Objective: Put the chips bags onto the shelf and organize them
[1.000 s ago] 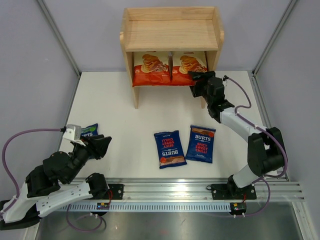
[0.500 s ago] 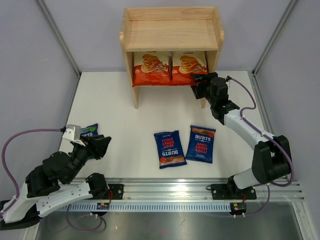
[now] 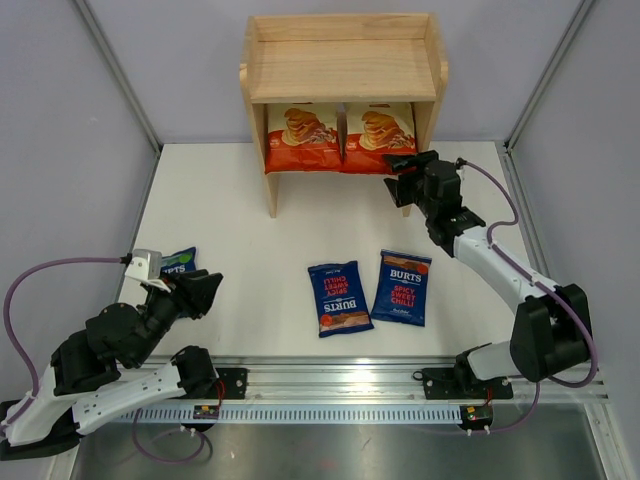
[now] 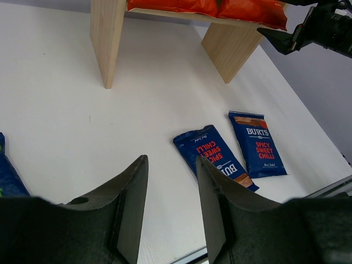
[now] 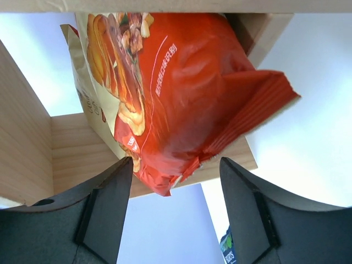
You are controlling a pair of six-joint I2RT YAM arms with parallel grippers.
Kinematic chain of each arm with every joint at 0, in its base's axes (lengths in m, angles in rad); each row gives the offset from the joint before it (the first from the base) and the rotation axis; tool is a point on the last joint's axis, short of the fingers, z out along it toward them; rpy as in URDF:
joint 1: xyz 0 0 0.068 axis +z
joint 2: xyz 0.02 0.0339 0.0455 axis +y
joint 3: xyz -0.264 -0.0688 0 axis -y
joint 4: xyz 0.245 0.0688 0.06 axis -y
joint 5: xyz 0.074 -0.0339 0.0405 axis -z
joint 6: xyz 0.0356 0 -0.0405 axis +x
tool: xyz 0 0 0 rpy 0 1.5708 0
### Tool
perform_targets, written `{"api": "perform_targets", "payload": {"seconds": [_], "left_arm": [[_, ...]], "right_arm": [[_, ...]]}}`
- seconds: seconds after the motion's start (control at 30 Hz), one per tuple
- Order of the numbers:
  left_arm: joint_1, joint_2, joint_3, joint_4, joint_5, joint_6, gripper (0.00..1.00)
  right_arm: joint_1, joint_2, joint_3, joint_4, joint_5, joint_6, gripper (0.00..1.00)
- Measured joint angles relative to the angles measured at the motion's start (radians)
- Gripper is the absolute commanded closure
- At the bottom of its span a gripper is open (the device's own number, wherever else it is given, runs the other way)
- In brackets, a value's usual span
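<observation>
The wooden shelf [image 3: 343,68] stands at the back. On its lower tier lie two cream-and-red-orange chips bags [image 3: 303,138] [image 3: 378,134]. My right gripper [image 3: 398,164] hovers open just off the right bag's front corner. In the right wrist view that bag [image 5: 187,82] hangs over the shelf board, apart from both fingers [image 5: 110,203] of my right gripper [image 5: 176,163]. Two dark blue Burts bags [image 3: 339,298] [image 3: 402,287] lie flat on the table. A blue-green bag [image 3: 179,262] peeks from behind my left arm. My left gripper [image 4: 172,160] is partly open and empty, high over the table.
The shelf's top tier [image 3: 345,40] holds nothing. Its right leg [image 4: 228,52] and left leg [image 4: 105,41] rest on the white table [image 3: 230,215]. Grey walls close in both sides, and an aluminium rail [image 3: 400,380] runs along the near edge.
My right gripper has drawn back a little to the right, away from the shelf front, and its elbow has swung outward. The left arm and all the bags have stayed put.
</observation>
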Motion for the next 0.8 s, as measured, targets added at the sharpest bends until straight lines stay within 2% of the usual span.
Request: {"api": "perform_targets", "payload": {"seconds": [0.27,0.33,0.37,0.4,0.47,0.5,0.63,0.8], "left_arm": [[0.000,0.006,0.000,-0.001,-0.002,-0.008,0.57],[0.000,0.011,0.000,-0.001,-0.002,-0.010,0.54],[0.000,0.015,0.000,-0.002,-0.003,-0.013,0.47],[0.000,0.020,0.000,-0.003,-0.004,-0.016,0.29],[0.000,0.039,-0.001,-0.004,-0.006,-0.034,0.16],[0.000,0.056,-0.001,-0.004,-0.007,-0.049,0.01],[0.000,0.157,-0.012,0.008,-0.001,-0.110,0.01],[0.000,0.333,-0.079,0.100,0.024,-0.190,0.01]], "right_arm": [[-0.001,-0.072,-0.034,-0.032,-0.013,-0.026,0.17],[-0.001,-0.101,-0.051,-0.044,-0.019,-0.033,0.14],[-0.001,-0.119,-0.061,-0.054,-0.023,-0.038,0.13],[-0.002,-0.138,-0.070,-0.064,-0.029,-0.047,0.12],[-0.002,-0.180,-0.082,-0.088,-0.045,-0.077,0.06],[-0.002,-0.208,-0.084,-0.111,-0.054,-0.108,0.01],[-0.002,-0.316,-0.084,-0.203,-0.092,-0.243,0.01],[-0.002,-0.498,-0.080,-0.380,-0.129,-0.468,0.01]]}}
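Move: The left chilli bag lies about 27 cm to the right of my left hand, 7 cm ahead and roughly 28 cm below; the right chilli bag is some 15 cm to the right of it and 2 cm farther out. The vinegar bag is 12 cm to the left of my left hand and 8 cm ahead. From my right hand the left chilli bag is 22 cm back, 9 cm left and 26 cm below, while the shelved right cassava bag sits about 6 cm ahead, 5 cm left and slightly higher. I draw my right hand back from the shelved cassava bag by about 13 cm, rising some 5 cm and easing right, rolling its left side down as the fingers open wide. My left hand first waits, then swings right and down towards the left chilli bag, roughly 7 cm across and 6 cm down, spreading its fingers fully and tipping slightly down, still clear of the bag. ##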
